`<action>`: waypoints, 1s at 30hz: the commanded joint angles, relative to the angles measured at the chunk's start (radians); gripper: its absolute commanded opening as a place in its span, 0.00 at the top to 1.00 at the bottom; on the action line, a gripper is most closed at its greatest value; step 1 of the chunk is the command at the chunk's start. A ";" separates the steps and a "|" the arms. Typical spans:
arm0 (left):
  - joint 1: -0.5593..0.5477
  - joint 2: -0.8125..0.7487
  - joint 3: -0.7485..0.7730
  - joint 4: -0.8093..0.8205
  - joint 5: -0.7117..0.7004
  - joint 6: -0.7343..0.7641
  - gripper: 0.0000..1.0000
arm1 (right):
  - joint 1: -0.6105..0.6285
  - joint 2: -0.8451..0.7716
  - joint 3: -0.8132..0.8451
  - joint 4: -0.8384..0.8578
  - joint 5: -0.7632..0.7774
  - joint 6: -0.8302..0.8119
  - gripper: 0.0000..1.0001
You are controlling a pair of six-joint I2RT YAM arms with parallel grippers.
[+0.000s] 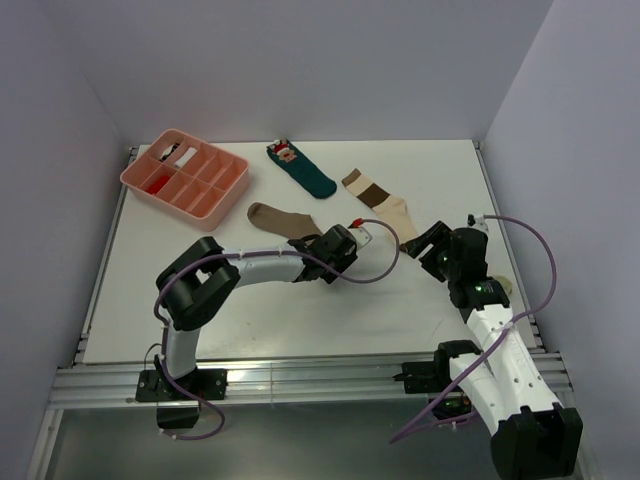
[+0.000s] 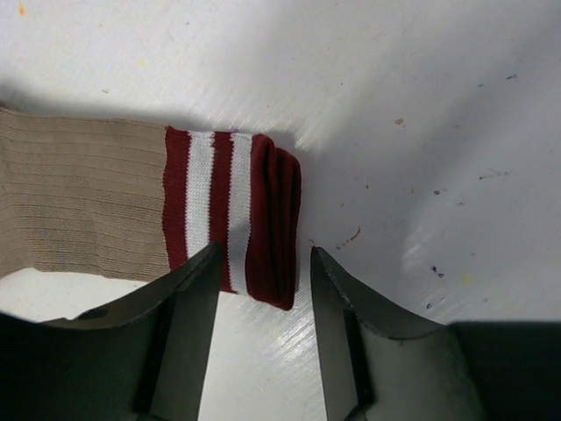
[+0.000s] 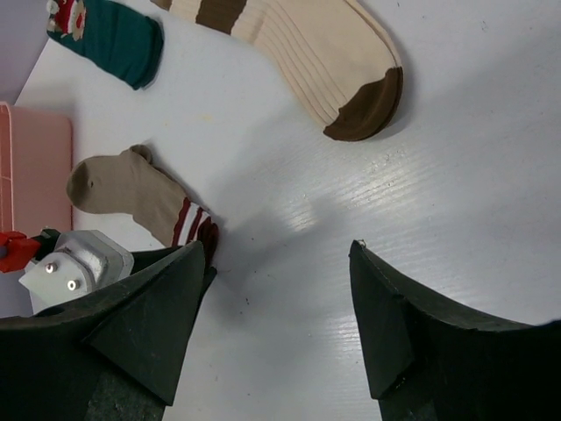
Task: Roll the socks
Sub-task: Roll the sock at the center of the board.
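Note:
The tan-brown sock (image 1: 272, 217) lies flat left of centre, and its dark red and white striped cuff (image 2: 254, 206) is folded over on itself at the end. My left gripper (image 2: 265, 263) is half open and closing, low over the table. Its fingers straddle the near corner of the folded cuff, with a gap between the cloth and the right finger. The cream sock (image 1: 380, 205) with dark brown and tan bands lies flat farther right, its brown toe (image 3: 366, 107) pointing near. My right gripper (image 3: 276, 254) hangs open over bare table just near of that sock, holding nothing.
A dark teal sock (image 1: 300, 168) with a red-and-white figure lies at the back centre. A pink divided tray (image 1: 235, 180) stands at the back left. White walls close in the table on the left, right and back.

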 commanded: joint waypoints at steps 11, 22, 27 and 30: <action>0.051 0.044 -0.047 -0.168 0.137 -0.003 0.68 | -0.014 -0.023 -0.018 0.028 -0.014 -0.009 0.26; 0.053 0.011 0.054 -0.240 0.385 -0.160 0.91 | -0.017 -0.020 -0.035 0.055 -0.046 -0.014 0.26; 0.090 0.021 0.079 -0.229 0.543 -0.255 1.00 | -0.017 0.004 -0.039 0.083 -0.075 -0.022 0.27; 0.142 0.027 0.076 -0.193 0.647 -0.351 1.00 | -0.014 0.041 -0.045 0.106 -0.096 -0.020 0.28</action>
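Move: The folded, maroon-striped cuff of the brown sock lies almost between the left hand's open fingers, about 1 cm ahead, 1 cm left and 1 cm below; the sock's body runs off some 10 cm left and 9 cm ahead. The cream striped sock is around 16 cm ahead and 12 cm right, the green sock 24 cm ahead and 7 cm left. From the right hand the cuff is about 20 cm left, 4 cm ahead and 12 cm lower. The left fingers close on the folded maroon cuff and pinch it after a tiny shift left and down. Keeping hold, the hand then drags it back towards the robot by about 5 cm and a little right, staying low and speeding up while the wrist tips the fingers some 30 degrees towards pointing straight down. ##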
